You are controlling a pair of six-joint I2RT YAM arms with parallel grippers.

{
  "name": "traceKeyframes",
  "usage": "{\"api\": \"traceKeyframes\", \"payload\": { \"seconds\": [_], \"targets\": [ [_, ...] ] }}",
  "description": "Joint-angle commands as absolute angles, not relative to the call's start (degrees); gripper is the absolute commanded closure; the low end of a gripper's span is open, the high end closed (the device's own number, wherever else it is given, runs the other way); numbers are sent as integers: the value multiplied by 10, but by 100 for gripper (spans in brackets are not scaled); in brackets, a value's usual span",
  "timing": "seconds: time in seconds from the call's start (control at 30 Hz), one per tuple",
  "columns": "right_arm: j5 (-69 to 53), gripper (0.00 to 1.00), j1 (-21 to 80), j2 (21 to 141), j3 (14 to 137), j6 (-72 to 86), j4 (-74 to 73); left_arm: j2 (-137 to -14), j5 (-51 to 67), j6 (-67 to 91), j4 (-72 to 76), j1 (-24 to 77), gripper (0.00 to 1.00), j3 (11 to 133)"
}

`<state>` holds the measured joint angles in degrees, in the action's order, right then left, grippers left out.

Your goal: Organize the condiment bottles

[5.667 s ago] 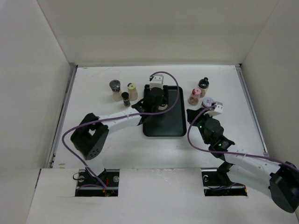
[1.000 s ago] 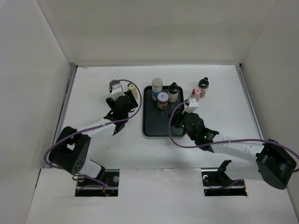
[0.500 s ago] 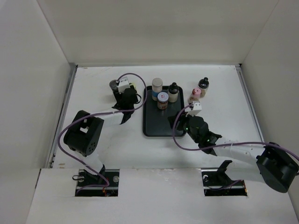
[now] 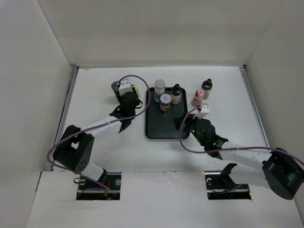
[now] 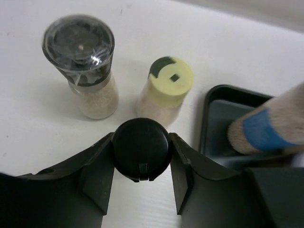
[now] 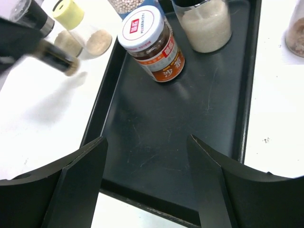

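Observation:
My left gripper [image 5: 141, 151] is shut on a small black-capped bottle [image 5: 140, 145] held above the table left of the black tray [image 4: 164, 124]. Just beyond it stand a grey-capped grinder [image 5: 80, 45] and a yellow-capped bottle [image 5: 170, 78]. On the tray's far end are a blue-labelled bottle [image 4: 159, 87], a black-capped bottle [image 4: 176, 93] and a white-lidded brown jar [image 6: 145, 28]. My right gripper [image 6: 146, 142] hangs open over the tray's near half, holding nothing. From above, the left gripper [image 4: 128, 100] hides its bottle, and the right gripper [image 4: 184, 124] sits at the tray's right edge.
A pink-capped bottle [image 4: 199, 96] and another black-capped bottle [image 4: 206, 87] stand on the table right of the tray. White walls enclose the table on three sides. The tray's near half [image 6: 156, 133] holds nothing.
The left gripper has closed on the small black-capped bottle. The right gripper has opened and moved a little left at the tray's right edge.

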<state>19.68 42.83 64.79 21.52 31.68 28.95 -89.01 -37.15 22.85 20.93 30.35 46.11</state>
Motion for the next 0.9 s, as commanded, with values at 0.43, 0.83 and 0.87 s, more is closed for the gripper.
{"api": "traceKeyframes", "payload": {
  "seconds": [0.43, 0.83, 0.87],
  "targets": [
    [230, 22, 392, 607, 191, 337, 327, -909, -356, 237, 233, 434, 80, 534],
    [235, 21, 385, 603, 187, 337, 327, -990, -374, 236, 323, 452, 75, 503],
    [235, 21, 382, 604, 186, 338, 327, -990, -375, 236, 323, 454, 74, 503]
  ]
}}
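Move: The left hand already holds the small black-capped bottle. Its spot inside the tray's left edge lies about 12 cm to the right, 2 cm back and 8 cm below. The white-lidded jar is some 18 cm right and 2 cm ahead, the blue-label bottle 16 cm right and 7 cm ahead, and the yellow-capped bottle 3 cm right and 7 cm ahead, all about 5 cm lower. From the right hand, that spot is roughly 12 cm left, 7 cm ahead and 8 cm down. Keeping its pinch on the black-capped bottle, the left hand lifts about 6 cm, swings some 12 cm right and slightly back over the tray's left rim while turning about 15 degrees clockwise, then sinks about 10 cm to set the base on the tray beside the white-lidded jar. Meanwhile the empty right hand, still open, eases about 3 cm right, away from that spot, turning slightly clockwise. ##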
